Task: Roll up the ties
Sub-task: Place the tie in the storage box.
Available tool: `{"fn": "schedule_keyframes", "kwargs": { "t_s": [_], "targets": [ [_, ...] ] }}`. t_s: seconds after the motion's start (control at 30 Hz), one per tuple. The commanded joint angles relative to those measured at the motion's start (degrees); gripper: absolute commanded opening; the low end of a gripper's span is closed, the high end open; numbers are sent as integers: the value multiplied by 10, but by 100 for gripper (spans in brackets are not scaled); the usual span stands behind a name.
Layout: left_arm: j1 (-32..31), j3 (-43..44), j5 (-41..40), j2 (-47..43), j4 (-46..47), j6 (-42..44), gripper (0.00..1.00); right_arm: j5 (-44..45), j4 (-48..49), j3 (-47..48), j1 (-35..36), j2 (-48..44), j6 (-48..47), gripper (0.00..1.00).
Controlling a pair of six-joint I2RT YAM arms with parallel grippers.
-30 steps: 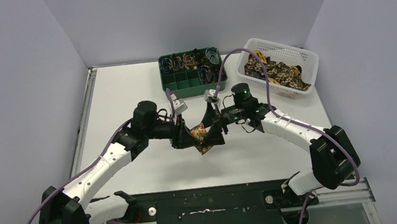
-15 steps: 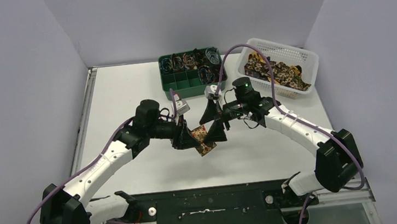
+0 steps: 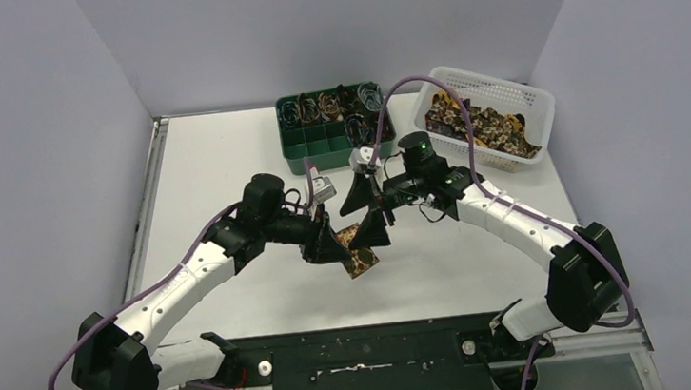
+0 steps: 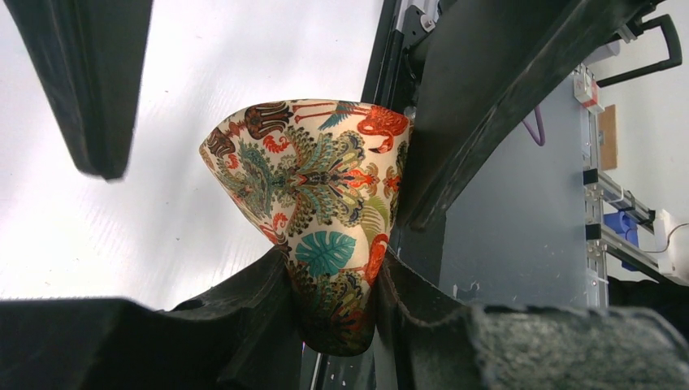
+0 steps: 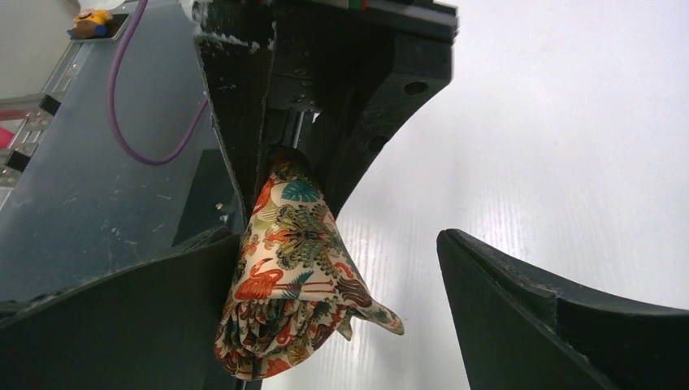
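Observation:
A rolled tie (image 4: 325,211), a cream fabric with a flamingo and leaf print, flares into a cone from my left gripper (image 4: 333,280), which is shut on its narrow end. In the top view the tie (image 3: 360,258) hangs just above mid-table, with the left gripper (image 3: 337,245) on its left. My right gripper (image 3: 370,217) is open, its fingers either side of the coil. In the right wrist view the tie (image 5: 288,292) lies against the left finger (image 5: 122,317), with a wide gap to the other finger. A loose pointed tip sticks out of the coil.
A green compartment box (image 3: 314,147) holding thin coloured loops and small coils stands at the back centre. A white basket (image 3: 543,104) heaped with more patterned ties sits at the back right. A dark rail (image 3: 367,355) runs along the near edge.
The left gripper has kept the rolled tie in about the same place. The right arm has drawn back a little toward the far side, its jaws still wide.

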Motion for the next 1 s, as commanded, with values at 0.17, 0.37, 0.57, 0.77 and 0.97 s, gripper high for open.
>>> {"fn": "schedule_keyframes", "kwargs": {
  "t_s": [0.17, 0.37, 0.57, 0.77, 0.97],
  "targets": [
    [-2, 35, 17, -7, 13, 13, 0, -64, -73, 13, 20, 38, -78, 100],
    [-2, 40, 20, -9, 17, 14, 0, -90, -188, 39, 22, 68, -182, 98],
    [-1, 41, 11, -6, 24, 12, 0, -92, -211, 50, 25, 82, -193, 87],
    [0, 36, -11, -4, 26, 13, 0, -54, -32, -6, 24, 48, -14, 77],
    [2, 31, -25, -18, 36, 12, 0, -55, 5, -31, 25, 34, 19, 71]
  ]
}}
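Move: The rolled tie, already pinched by the left hand, has its middle about 3 cm to the left of the open right hand, 2 cm back and 5 cm below it. From the left hand it sits 4 cm to the right, level fore and aft and about 1 cm lower. The green storage box lies some 33 cm ahead of the right hand, 4 cm left, 19 cm below; the white basket about 33 cm ahead, 40 cm right, equally low. The right fingers come to bear on the two sides of the tie's free end: the hand sinks about 5 cm and draws back 3 cm, rolling some 10 degrees, so that its jaws straddle the roll. Once nearly down, it closes them by about a quarter. The left hand stays almost in place and keeps its pinch. ##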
